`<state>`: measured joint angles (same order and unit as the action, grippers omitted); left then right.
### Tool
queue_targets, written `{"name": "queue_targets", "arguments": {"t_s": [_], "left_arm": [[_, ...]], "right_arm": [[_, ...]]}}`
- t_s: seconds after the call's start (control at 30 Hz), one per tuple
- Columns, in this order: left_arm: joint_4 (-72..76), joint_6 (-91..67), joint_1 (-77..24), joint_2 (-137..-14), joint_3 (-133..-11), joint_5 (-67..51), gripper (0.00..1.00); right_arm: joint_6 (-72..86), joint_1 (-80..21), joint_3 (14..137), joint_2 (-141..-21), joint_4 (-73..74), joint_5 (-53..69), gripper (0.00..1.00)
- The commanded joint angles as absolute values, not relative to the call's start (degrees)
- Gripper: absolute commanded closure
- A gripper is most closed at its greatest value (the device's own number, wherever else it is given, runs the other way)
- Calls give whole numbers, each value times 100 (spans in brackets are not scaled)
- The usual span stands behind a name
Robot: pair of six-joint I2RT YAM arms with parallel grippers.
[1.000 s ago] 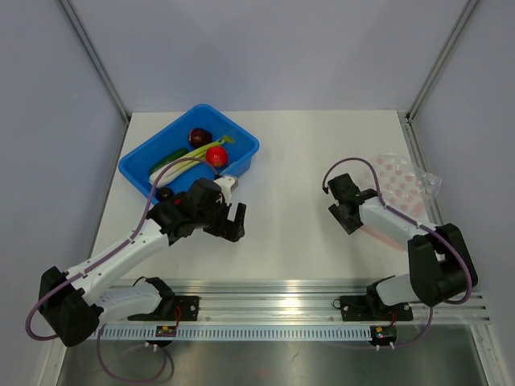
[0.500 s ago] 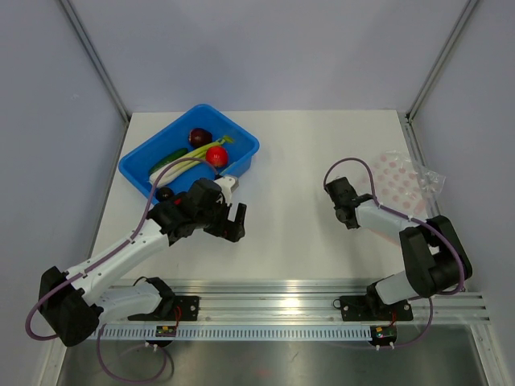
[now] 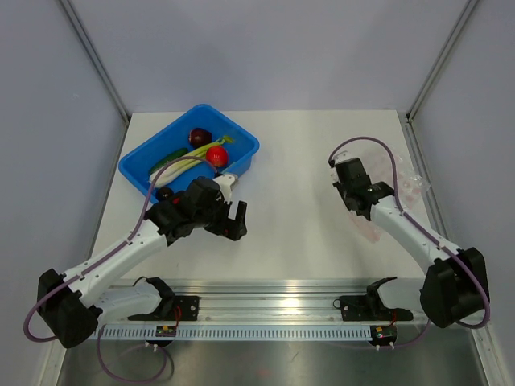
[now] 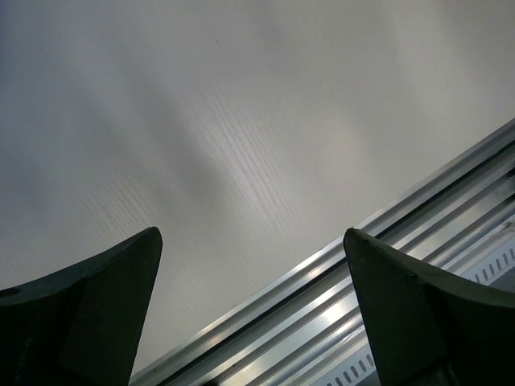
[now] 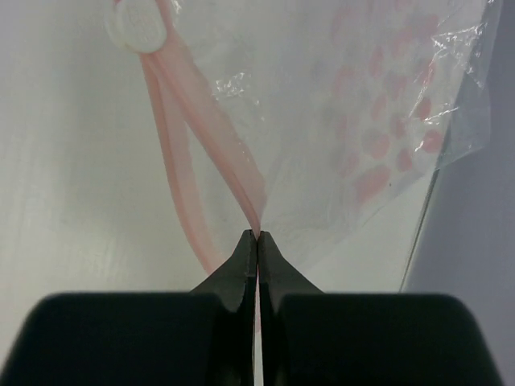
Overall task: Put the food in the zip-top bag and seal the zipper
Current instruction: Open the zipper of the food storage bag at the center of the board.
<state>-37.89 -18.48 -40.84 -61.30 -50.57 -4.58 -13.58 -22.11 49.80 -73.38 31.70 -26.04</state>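
The zip-top bag [image 5: 362, 121], clear with pink dots, lies at the table's right side [image 3: 412, 186]. My right gripper [image 5: 257, 235] is shut on the zipper [image 5: 229, 165], pinching one pink strip so the bag rises from the table; it sits over the bag's near edge [image 3: 368, 211]. A white slider [image 5: 138, 28] marks the zipper's far end. The food is in a blue bin: a red fruit [image 3: 216, 155], a maroon one [image 3: 199, 137], a green cucumber [image 3: 167, 158] and a pale stalk [image 3: 189, 163]. Another dark fruit [image 3: 164, 194] lies inside the bin. My left gripper [image 3: 233, 221] hangs open and holds nothing [image 4: 251, 237].
The blue bin [image 3: 241, 141] stands at the back left, just beyond my left wrist. An aluminium rail [image 4: 378, 265] runs along the near table edge. Grey walls and frame posts [image 3: 438, 64] close in the table's sides and back.
My right gripper has shut on the bag's zipper strip, and the right arm has swung over the bag. The left arm has barely moved.
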Motion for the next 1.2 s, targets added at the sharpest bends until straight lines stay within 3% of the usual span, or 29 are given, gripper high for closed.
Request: {"name": "queue_targets", "arguments": {"t_s": [0.0, 0.27, 0.53, 0.87, 0.97, 1.07, 1.1, 1.17], "left_arm": [[-3261, -1986, -4122, -6038, -5502, -896, 1], [-1972, -2777, -4219, -6661, -5854, -1748, 1], [-1319, -2926, -4219, -7558, -6161, -1854, 2], [-413, -3638, -4219, -8621, -6468, -1652, 11], [-378, -3726, -4228, -8832, -6504, -1661, 24], [-351, -3762, -4228, -8842, -6425, -1644, 49], [-352, -3762, -4228, -8824, -6381, -1644, 64], [-378, -3771, -4228, -8737, -6355, -1670, 79]], "right_arm": [[-538, -2268, 5852, -7022, 3936, -1680, 100], [1448, -2320, 7470, -7576, 4413, 955, 100], [2601, -2618, 7998, -8244, 4474, 1547, 100], [2935, -2962, 7726, -8007, 4149, 1547, 100], [3023, -2979, 7647, -7849, 4122, 1564, 100], [3102, -2979, 7559, -7691, 4113, 1424, 100], [3129, -2971, 7541, -7664, 4131, 1363, 100], [3129, -2971, 7550, -7646, 4262, 1126, 100]]}}
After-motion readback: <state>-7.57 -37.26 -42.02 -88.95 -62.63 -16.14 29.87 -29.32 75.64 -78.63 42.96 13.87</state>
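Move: Some 37 cm to the right of the empty left hand, 10 cm ahead and about 6 cm lower, is the bag's free lip; the blue bin stands 23 cm ahead and 13 cm left of it. The right hand already pinches the other lip. From the right hand, the board's centre lies 26 cm left and about level fore-and-aft, the slider 11 cm ahead and 5 cm left, and the bag body 5 cm ahead and 10 cm right. Keeping its shut pinch on one lip, the right hand lifts about 10 cm while swinging some 20 cm left towards the board's centre, rolling its left side up. The left hand hops up, then goes right and forward to meet the bag, sinking a little and rolling its left side down, before its wide-open fingers close most of the way around the free lip. ##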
